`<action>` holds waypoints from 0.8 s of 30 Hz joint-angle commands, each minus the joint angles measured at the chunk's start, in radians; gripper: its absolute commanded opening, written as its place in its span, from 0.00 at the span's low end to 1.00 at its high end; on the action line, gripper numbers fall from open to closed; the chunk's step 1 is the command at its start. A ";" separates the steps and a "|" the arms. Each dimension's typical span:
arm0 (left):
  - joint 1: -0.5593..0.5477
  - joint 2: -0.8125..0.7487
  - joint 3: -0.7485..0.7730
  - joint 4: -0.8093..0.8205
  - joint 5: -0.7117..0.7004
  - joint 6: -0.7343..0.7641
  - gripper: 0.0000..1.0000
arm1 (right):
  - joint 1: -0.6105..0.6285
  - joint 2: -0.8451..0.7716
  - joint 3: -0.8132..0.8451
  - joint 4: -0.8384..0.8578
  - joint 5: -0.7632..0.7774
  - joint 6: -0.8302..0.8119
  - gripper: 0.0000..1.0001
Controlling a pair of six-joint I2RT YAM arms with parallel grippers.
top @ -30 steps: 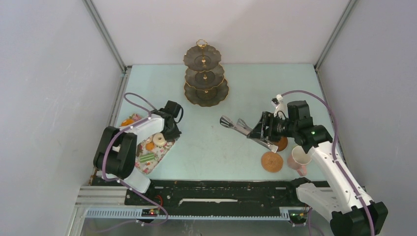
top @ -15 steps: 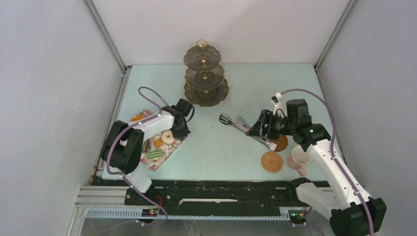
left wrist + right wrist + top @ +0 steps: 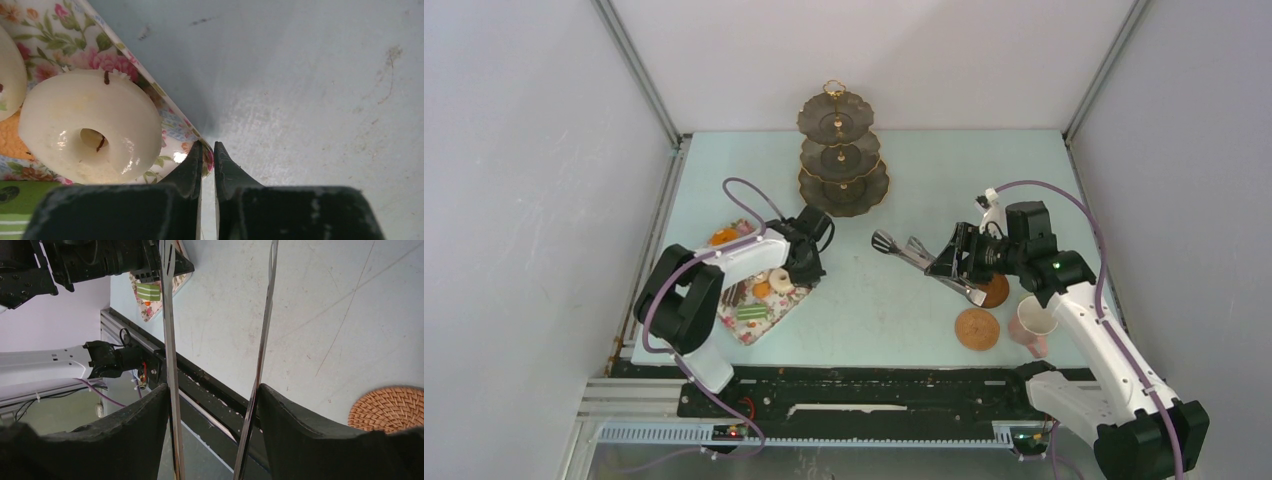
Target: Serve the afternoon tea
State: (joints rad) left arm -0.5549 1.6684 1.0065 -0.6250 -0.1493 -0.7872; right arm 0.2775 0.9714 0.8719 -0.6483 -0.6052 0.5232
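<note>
The floral tray (image 3: 742,322) carries the toy cakes: a white doughnut (image 3: 779,278), orange (image 3: 762,290) and green (image 3: 751,312) pieces. My left gripper (image 3: 809,270) is shut on the tray's right edge (image 3: 172,127), with the white doughnut (image 3: 85,132) just left of the fingertips (image 3: 195,160). My right gripper (image 3: 964,262) is part open around the long grey tongs (image 3: 914,255), held above the table with their tips pointing left. In the right wrist view both tong arms (image 3: 167,315) run between my fingers. Two brown coasters (image 3: 977,328) and a pink cup (image 3: 1034,322) lie by the right arm.
A three-tier dark stand with gold trim (image 3: 842,155) stands at the back centre. Grey walls enclose the light table (image 3: 874,300). A black rail (image 3: 874,395) runs along the near edge.
My left gripper has dragged the floral tray with its cakes to the right, toward the table's middle. The right arm with the tongs has barely moved.
</note>
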 commanded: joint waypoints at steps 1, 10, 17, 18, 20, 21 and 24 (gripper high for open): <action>-0.037 -0.014 0.035 0.049 0.043 -0.015 0.00 | -0.003 0.006 0.004 0.036 -0.001 0.003 0.67; -0.045 -0.060 0.064 0.002 0.027 0.036 0.16 | -0.001 0.003 0.000 0.022 0.014 -0.013 0.67; -0.045 -0.152 0.038 -0.011 0.028 0.042 0.42 | 0.003 0.000 -0.024 0.021 0.021 -0.025 0.67; -0.045 -0.163 0.033 -0.017 0.028 0.042 0.45 | 0.003 0.002 -0.025 0.020 0.023 -0.027 0.67; -0.045 -0.193 0.026 -0.030 0.020 0.042 0.49 | 0.008 0.004 -0.025 0.022 0.029 -0.032 0.67; -0.045 -0.214 0.021 -0.036 0.012 0.041 0.51 | 0.011 0.004 -0.024 0.024 0.031 -0.035 0.67; -0.037 -0.308 -0.001 -0.054 -0.011 0.038 0.59 | 0.027 0.012 -0.025 0.028 0.045 -0.041 0.67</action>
State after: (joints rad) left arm -0.5926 1.4860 1.0248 -0.6518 -0.1268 -0.7586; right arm 0.2859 0.9787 0.8459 -0.6529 -0.5766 0.5041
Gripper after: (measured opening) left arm 0.545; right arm 0.666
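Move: The left fingers are closed on the floral tray's right-hand corner; the tray's middle lies about 16 cm to their left and level fore and aft, 1 cm lower. On it, the white donut is about 6 cm left and 1 cm ahead, the green striped cake roughly 14 cm left and 6 cm back. The cake stand rises some 28 cm ahead and 8 cm right. From the right hand, the tray's middle is about 45 cm left, 5 cm ahead and 19 cm down. Finish dragging the pinched tray corner with the left gripper, about 1.5 cm more to the right, towards the table's middle. Then open the fingers to roughly half, let go of the rim and lift straight up about 6 cm, tilting the hand slightly. Keep the tongs held in the right gripper. ##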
